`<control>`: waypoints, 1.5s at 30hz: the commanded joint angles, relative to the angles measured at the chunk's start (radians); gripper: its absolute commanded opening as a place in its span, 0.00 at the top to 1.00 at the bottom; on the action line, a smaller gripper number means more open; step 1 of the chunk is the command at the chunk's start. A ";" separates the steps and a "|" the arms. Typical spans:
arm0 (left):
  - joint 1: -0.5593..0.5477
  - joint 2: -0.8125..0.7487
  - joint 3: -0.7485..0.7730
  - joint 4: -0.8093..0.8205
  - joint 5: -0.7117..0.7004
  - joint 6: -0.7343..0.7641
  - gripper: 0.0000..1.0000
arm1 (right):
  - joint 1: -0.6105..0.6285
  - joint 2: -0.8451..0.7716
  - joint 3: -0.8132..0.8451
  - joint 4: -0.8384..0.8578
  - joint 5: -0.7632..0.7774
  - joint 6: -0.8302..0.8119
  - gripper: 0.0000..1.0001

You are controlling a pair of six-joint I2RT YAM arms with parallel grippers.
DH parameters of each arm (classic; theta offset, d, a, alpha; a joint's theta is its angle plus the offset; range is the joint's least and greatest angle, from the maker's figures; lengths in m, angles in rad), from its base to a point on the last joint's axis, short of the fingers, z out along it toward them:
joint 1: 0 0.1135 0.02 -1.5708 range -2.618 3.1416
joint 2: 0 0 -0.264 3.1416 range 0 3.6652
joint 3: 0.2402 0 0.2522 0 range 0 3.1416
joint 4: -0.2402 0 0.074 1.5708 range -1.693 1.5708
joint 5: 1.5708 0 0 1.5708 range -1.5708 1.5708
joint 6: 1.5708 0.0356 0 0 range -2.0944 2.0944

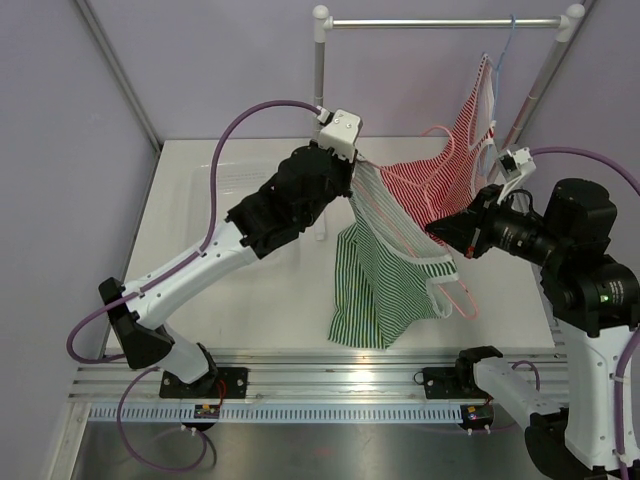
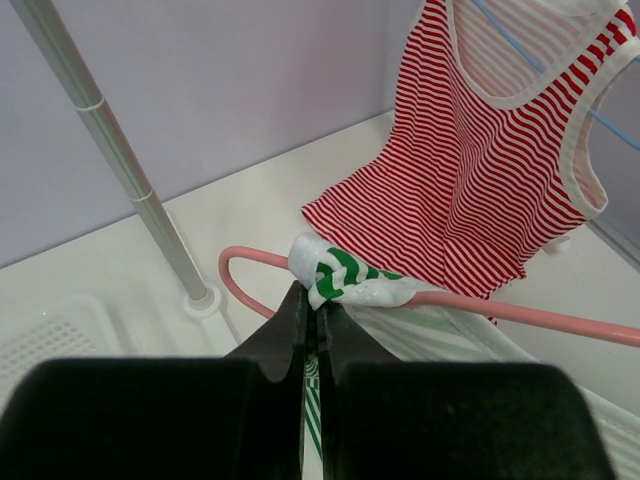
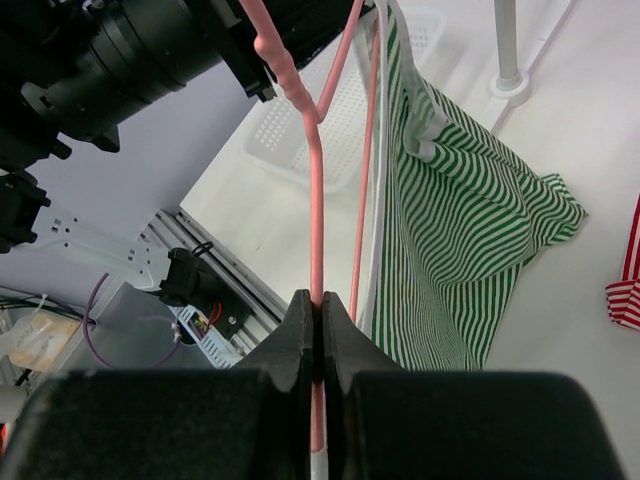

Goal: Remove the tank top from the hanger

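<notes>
A green-and-white striped tank top [image 1: 375, 285] hangs on a pink hanger [image 1: 462, 300] held above the table. My left gripper [image 1: 355, 160] is shut on the top's bunched shoulder strap [image 2: 345, 280], right by the hanger's end [image 2: 245, 262]. My right gripper [image 1: 437, 232] is shut on the pink hanger's wire [image 3: 316, 200]. The green striped cloth [image 3: 460, 220] drapes beside that wire in the right wrist view. The left arm hides the top's upper left part in the top view.
A red-and-white striped tank top [image 1: 440, 175] hangs on a blue hanger [image 1: 505, 60] from the rack rail [image 1: 440, 22] at the back right; it also shows in the left wrist view [image 2: 480, 170]. The rack's post [image 2: 130, 170] stands on the table. A white basket [image 3: 310, 130] lies at the left.
</notes>
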 commanded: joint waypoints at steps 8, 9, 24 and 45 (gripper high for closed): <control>0.149 -0.048 0.009 -0.079 -0.079 -0.201 1.00 | 0.005 -0.013 -0.087 0.098 -0.127 -0.044 1.00; 0.182 -0.054 0.000 -0.088 -0.072 -0.217 1.00 | 0.006 -0.018 -0.088 0.093 -0.127 -0.051 1.00; 0.331 -0.126 -0.130 -0.075 0.402 -0.362 1.00 | 0.005 -0.136 -0.321 0.602 -0.181 0.155 1.00; 0.313 -0.230 -0.462 0.117 0.752 -0.362 1.00 | 0.008 -0.105 -0.851 2.065 0.374 0.394 1.00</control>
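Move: The left fingers already pinch the green tank top's first strap on the hanger arm, whose bare end curls out about 2 cm ahead and 3 cm left of them. The right hand already holds the hanger near its neck; that strap is some 15 cm ahead and 14 cm left of it, the second strap about 8 cm back, 2 cm right and 5 cm lower. From the left hand, the red tank top hangs roughly 17 cm ahead and 22 cm right, a dozen centimetres lower. Keeping its pinch on the first strap, the left hand pulls left and forward about 10 cm, off the hanger's end, then swings back and right, sinking and twisting clockwise. The right hand keeps the hanger, dips slightly, then lifts it up and forward, about 8 cm each way, tilting its fingers steeply upward. ##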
